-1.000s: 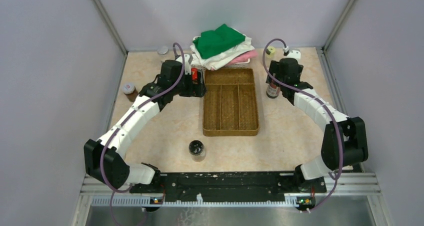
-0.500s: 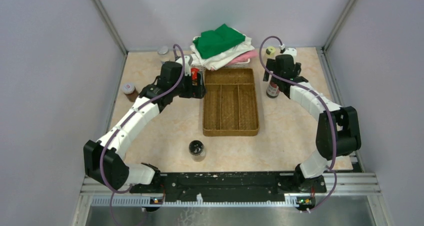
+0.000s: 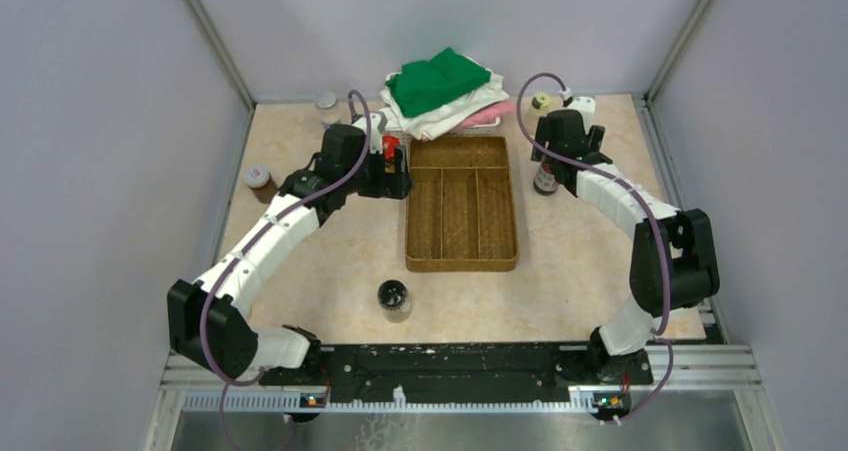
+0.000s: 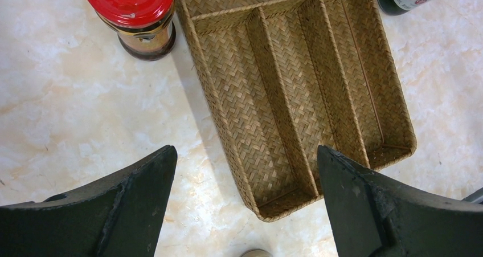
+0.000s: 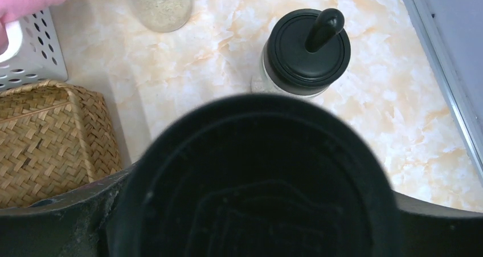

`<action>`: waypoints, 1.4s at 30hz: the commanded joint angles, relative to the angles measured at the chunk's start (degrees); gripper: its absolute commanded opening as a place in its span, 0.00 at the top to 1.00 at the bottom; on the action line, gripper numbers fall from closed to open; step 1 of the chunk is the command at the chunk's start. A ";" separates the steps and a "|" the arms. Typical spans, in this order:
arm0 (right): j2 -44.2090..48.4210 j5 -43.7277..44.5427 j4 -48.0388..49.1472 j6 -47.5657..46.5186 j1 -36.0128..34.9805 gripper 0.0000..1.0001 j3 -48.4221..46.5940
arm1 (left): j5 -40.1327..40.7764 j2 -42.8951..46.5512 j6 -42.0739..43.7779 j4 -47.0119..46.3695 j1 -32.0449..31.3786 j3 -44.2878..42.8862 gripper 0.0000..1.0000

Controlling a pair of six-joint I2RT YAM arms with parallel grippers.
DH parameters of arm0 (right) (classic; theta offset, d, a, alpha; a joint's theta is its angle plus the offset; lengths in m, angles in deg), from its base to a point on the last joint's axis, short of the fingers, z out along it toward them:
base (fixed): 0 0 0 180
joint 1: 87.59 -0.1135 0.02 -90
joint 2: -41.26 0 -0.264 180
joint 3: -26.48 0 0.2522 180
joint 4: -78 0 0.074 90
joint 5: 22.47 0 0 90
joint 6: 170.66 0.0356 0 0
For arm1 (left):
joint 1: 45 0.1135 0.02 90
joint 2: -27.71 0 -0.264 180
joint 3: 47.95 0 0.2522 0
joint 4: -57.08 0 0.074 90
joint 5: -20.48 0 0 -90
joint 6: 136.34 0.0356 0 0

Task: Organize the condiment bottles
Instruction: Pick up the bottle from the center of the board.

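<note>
A red-lidded jar (image 3: 389, 148) (image 4: 128, 15) stands at the brown tray's (image 3: 413, 233) far left corner. My left gripper (image 3: 396, 176) (image 4: 246, 151) hovers open just short of it, above the tray's left wall (image 4: 219, 106), holding nothing. A tall black-capped, red-labelled bottle (image 3: 545, 178) stands right of the tray. My right gripper (image 3: 556, 149) (image 5: 256, 211) is over it; the black cap (image 5: 256, 177) fills the space between wide-apart fingers (image 5: 62, 217), and any contact is hidden. More condiment bottles: a black-lidded jar (image 3: 393, 298), a brownish-lidded one (image 3: 258, 178), a grey-lidded one (image 3: 327, 104), a yellowish-lidded one (image 3: 541, 101).
Green and white cloths (image 3: 440, 86) are piled on a white basket (image 5: 25, 46) behind the tray. A black-lidded knobbed jar (image 5: 306, 49) and a clear jar of grains (image 5: 159, 3) stand beyond the right gripper. The metal frame rail (image 5: 444, 69) runs along the right.
The right gripper has shifted a little left and back over the tall bottle, and its elbow has swung inward. The bottle has not moved. The left arm has barely moved.
</note>
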 commanded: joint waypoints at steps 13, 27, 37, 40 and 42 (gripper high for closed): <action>-7.31 7.37 4.71 0.19 -5.44 0.15 -4.85 | 0.54 5.55 2.55 -0.83 0.93 2.67 0.01; -6.40 12.53 7.21 0.24 -6.63 0.23 0.47 | -0.60 5.41 3.51 -1.58 1.52 3.93 0.01; -5.94 11.28 8.86 0.97 -6.57 0.63 3.40 | -0.77 5.57 3.60 -1.32 1.70 4.21 0.01; -4.98 10.48 9.45 0.12 -6.58 0.81 3.45 | -0.76 5.73 3.57 -1.36 1.70 4.37 0.01; -3.86 9.92 10.00 -0.95 -6.60 0.90 3.47 | -0.77 5.88 3.42 -1.32 1.70 4.57 0.01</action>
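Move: The bottle, black-capped and with a red-and-white label, stands almost between the right gripper's open fingers: about 3 cm to its left, 1 cm ahead, its middle some 3 cm lower. The black-stoppered jar is about 5 cm ahead and 5 cm right, 8 cm down. The wicker tray's middle lies some 18 cm left, 4 cm back and 12 cm down. From the left gripper the bottle is roughly 9 cm ahead, 28 cm right and 9 cm down. Bring the right gripper about 3 cm left and 2 cm down around the standing bottle, easing 1 cm forward, with its left side dipping some 5 degrees. Then hold that height and close the fingers about a quarter of their range until they pinch the bottle's sides. Let the open left gripper drift about 2 cm left and back, away from the bottle. ##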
